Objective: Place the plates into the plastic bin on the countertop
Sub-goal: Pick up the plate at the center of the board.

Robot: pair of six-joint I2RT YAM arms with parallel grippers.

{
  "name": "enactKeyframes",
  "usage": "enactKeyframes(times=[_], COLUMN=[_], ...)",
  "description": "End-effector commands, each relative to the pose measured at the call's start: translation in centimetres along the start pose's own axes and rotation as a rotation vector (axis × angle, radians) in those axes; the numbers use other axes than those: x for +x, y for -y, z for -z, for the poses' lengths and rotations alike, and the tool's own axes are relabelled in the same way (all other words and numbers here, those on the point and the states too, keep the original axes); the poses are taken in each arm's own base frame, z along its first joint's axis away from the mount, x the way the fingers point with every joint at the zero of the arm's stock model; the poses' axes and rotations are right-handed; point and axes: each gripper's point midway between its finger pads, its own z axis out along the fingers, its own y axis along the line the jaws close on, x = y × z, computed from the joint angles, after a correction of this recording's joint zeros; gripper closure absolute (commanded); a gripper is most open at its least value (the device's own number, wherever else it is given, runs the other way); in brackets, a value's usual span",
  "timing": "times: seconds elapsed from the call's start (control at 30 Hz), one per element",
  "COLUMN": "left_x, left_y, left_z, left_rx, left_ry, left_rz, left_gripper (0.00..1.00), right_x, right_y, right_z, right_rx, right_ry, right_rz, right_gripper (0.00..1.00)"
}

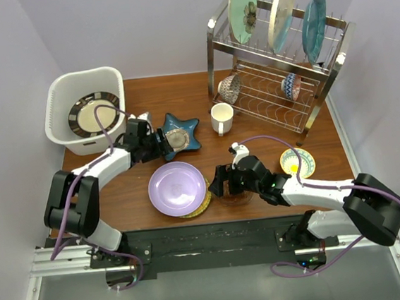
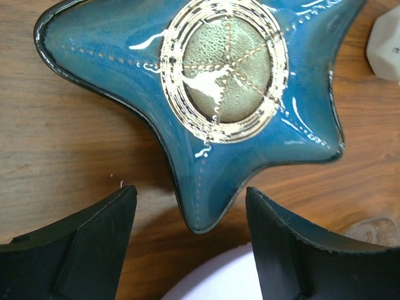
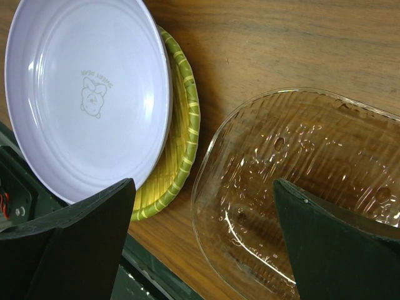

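The blue star-shaped dish [image 1: 182, 132] [image 2: 219, 94] lies flat on the countertop [image 1: 159, 97]. My left gripper [image 1: 163, 145] [image 2: 190, 212] is open, with one arm of the star between its fingers and a gap on each side. A lavender plate [image 1: 177, 188] [image 3: 87, 94] rests on a yellow-green woven plate [image 1: 205, 200] [image 3: 181, 131] near the front edge. My right gripper [image 1: 221, 183] [image 3: 203, 206] hangs open over the left end of a clear glass dish [image 3: 300, 187]. The white plastic bin [image 1: 58, 89] at back left holds a black-rimmed cream plate [image 1: 86, 113].
A steel wire rack [image 1: 280, 100] at back right holds a pale green plate [image 1: 242, 0], a cream plate [image 1: 280, 14] and a blue plate [image 1: 313, 24] upright, with two bowls below. A white mug [image 1: 221, 117] stands beside the star. A small yellow-patterned bowl [image 1: 297, 162] sits behind my right arm.
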Motion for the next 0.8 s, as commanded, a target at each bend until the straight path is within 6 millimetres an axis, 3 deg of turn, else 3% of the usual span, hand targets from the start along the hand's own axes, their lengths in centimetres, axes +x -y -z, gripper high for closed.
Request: enactKeyframes(times=[0.0,0.17,0.37,0.67,0.77], left_x=[-0.6,-0.1,0.9,0.5,0.3], left_y=[0.1,-0.4,-0.9,-2.1,-2.1], left_z=[-1.4,-2.6,-3.8,-3.5,-3.4], left_rx=[0.000,-0.016,-0.023,-0.090,-0.096], left_ry=[0.037,0.018,-0.010,-0.006,-0.001], left_rz=[0.026,0.034,0.043,0.001,0.004], left_gripper=[0.27,0.30,0.44,0.80,0.97], right_x=[-1.1,-1.0,-1.1,-1.1,-1.1], right_y=[-1.0,-1.0,-0.9,-1.0,-1.0], right_z=[-0.2,-0.1,0.0,-0.1,-0.1], right_rx=[-0.032,-0.030,-0.026,-0.028,-0.029], right_ry=[0.037,0.036,0.039,0.037,0.035], right_rz=[-0.004,-0.003,-0.002,-0.003,-0.003], right_gripper=[0.05,0.05,0.05,0.05,0.05])
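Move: The blue star-shaped plate has its centre about 5 cm ahead of the left hand, 4 cm to its right and 4 cm below, its near point already lying low between the open fingers. The purple plate is some 12 cm back and 3 cm right of the left hand, the white mug about 10 cm ahead and 18 cm right. From the idle right hand, the star plate lies about 17 cm ahead, 11 cm left and 5 cm down. Lower the left gripper about 3 cm onto the near-left rim of the blue star plate, easing forward about 2 cm, mostly once it is low. Barely turn the wrist. As the descent ends, shut the wide-open fingers almost fully so they pinch the rim beside the near point. ##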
